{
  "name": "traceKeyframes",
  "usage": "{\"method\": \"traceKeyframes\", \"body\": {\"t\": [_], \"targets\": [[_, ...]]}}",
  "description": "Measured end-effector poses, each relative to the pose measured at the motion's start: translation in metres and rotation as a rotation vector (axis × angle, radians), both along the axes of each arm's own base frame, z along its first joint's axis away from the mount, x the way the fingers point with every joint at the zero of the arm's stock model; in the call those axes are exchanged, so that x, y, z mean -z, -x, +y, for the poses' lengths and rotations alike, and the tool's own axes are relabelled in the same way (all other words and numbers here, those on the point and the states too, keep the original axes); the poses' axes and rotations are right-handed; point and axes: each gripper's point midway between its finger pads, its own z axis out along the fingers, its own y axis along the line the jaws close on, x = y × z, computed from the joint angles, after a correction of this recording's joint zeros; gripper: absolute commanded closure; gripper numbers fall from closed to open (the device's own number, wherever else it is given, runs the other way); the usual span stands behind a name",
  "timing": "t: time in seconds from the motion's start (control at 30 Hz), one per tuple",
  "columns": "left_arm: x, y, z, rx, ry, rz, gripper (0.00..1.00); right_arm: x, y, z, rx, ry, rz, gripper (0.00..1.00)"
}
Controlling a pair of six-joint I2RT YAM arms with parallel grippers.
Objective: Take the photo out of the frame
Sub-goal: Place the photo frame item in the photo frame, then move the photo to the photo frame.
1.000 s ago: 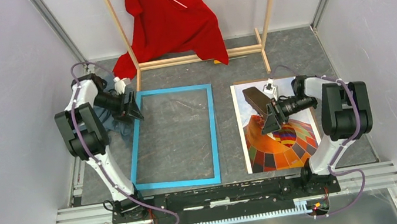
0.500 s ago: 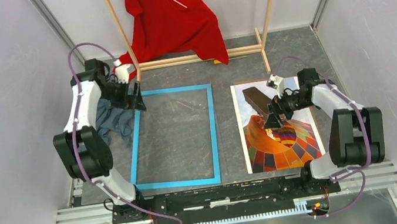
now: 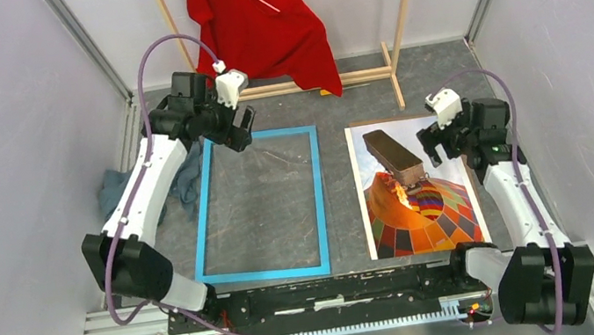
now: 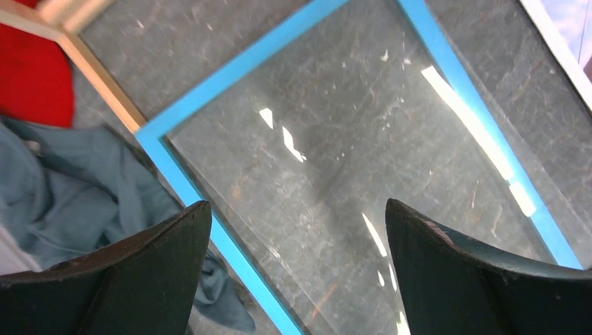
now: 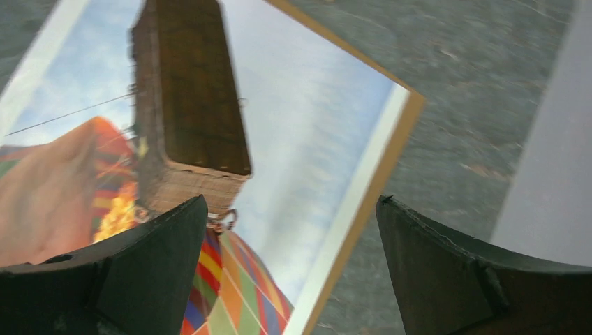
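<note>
The frame [image 3: 319, 200], a thin light blue border round a clear pane, lies flat on the grey table left of centre. In the left wrist view its far left corner [image 4: 230, 66] shows below me. My left gripper [image 3: 239, 132] hovers above that corner, open with nothing between its fingers [image 4: 297, 204]. The photo [image 3: 417, 194], an orange-red balloon with a brown basket, lies face up to the right of the frame. A brown board edge [image 5: 370, 202] shows under it. My right gripper [image 3: 439, 144] hangs open over the photo's far right corner [image 5: 307, 118], touching nothing [image 5: 292, 199].
A wooden clothes rack [image 3: 299, 85] with a red garment [image 3: 254, 23] stands at the back. A crumpled blue cloth [image 3: 115, 190] lies left of the frame, also in the left wrist view [image 4: 70, 181]. Grey walls close in on both sides.
My left gripper opened wider and rose off the frame's far left corner, moving back and right. My right gripper lifted from over the photo's middle toward its far right corner.
</note>
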Motion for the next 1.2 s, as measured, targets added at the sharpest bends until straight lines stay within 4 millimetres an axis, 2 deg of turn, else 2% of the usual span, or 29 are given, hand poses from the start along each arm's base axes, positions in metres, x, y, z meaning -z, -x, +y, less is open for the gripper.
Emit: {"method": "traceKeyframes", "body": {"t": [0.13,0.23,0.33,0.47,0.57,0.63,0.87,0.97,1.2], "targets": [[-0.029,-0.007,-0.018,0.010,-0.003,-0.144,0.00,-0.004,-0.003,-0.029,0.137,0.013,-0.033,0.02],[-0.052,-0.009,-0.038,0.028,-0.012,-0.255,0.00,0.000,-0.001,-0.040,0.191,0.005,-0.013,0.02],[-0.065,-0.002,-0.076,0.093,-0.003,-0.329,0.00,-0.001,0.000,-0.039,0.198,-0.009,-0.012,0.02],[-0.062,0.008,-0.137,0.189,0.060,-0.313,0.00,-0.007,0.000,-0.030,0.170,-0.048,-0.031,0.02],[-0.047,0.007,-0.170,0.216,0.128,-0.251,0.00,-0.008,0.000,-0.022,0.136,-0.076,-0.037,0.02],[-0.029,0.005,-0.193,0.230,0.184,-0.181,0.00,-0.004,0.001,-0.019,0.121,-0.089,-0.024,0.02],[0.033,0.013,-0.251,0.248,0.345,0.083,0.00,0.025,0.005,-0.012,0.103,-0.126,0.066,0.02],[0.052,0.014,-0.264,0.219,0.381,0.162,0.00,0.028,0.005,-0.012,0.103,-0.130,0.077,0.02],[0.097,0.008,-0.279,0.096,0.399,0.300,0.00,0.033,0.004,-0.014,0.110,-0.132,0.091,0.02]]}}
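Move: The photo lies face up on the table with its brown backing; its middle is about 44 cm right of the left hand, 12 cm nearer the base and 21 cm below. The empty blue frame's middle is 12 cm back from that hand and level with it sideways, the rack's bottom bar about 21 cm ahead and 16 cm right. From the right hand, the photo's middle is some 6 cm back, 3 cm left and 13 cm below, the frame's 5 cm back and 49 cm left. Towards the photo's left edge, near its far corner, the left hand swings some 28 cm right across the empty frame, first rising, then sinking to end about 10 cm lower, its wrist tilting, fingers wide open. Over the photo's right part, the open right hand shifts about 4 cm right, comes partly back, then eases down some 3 cm. ##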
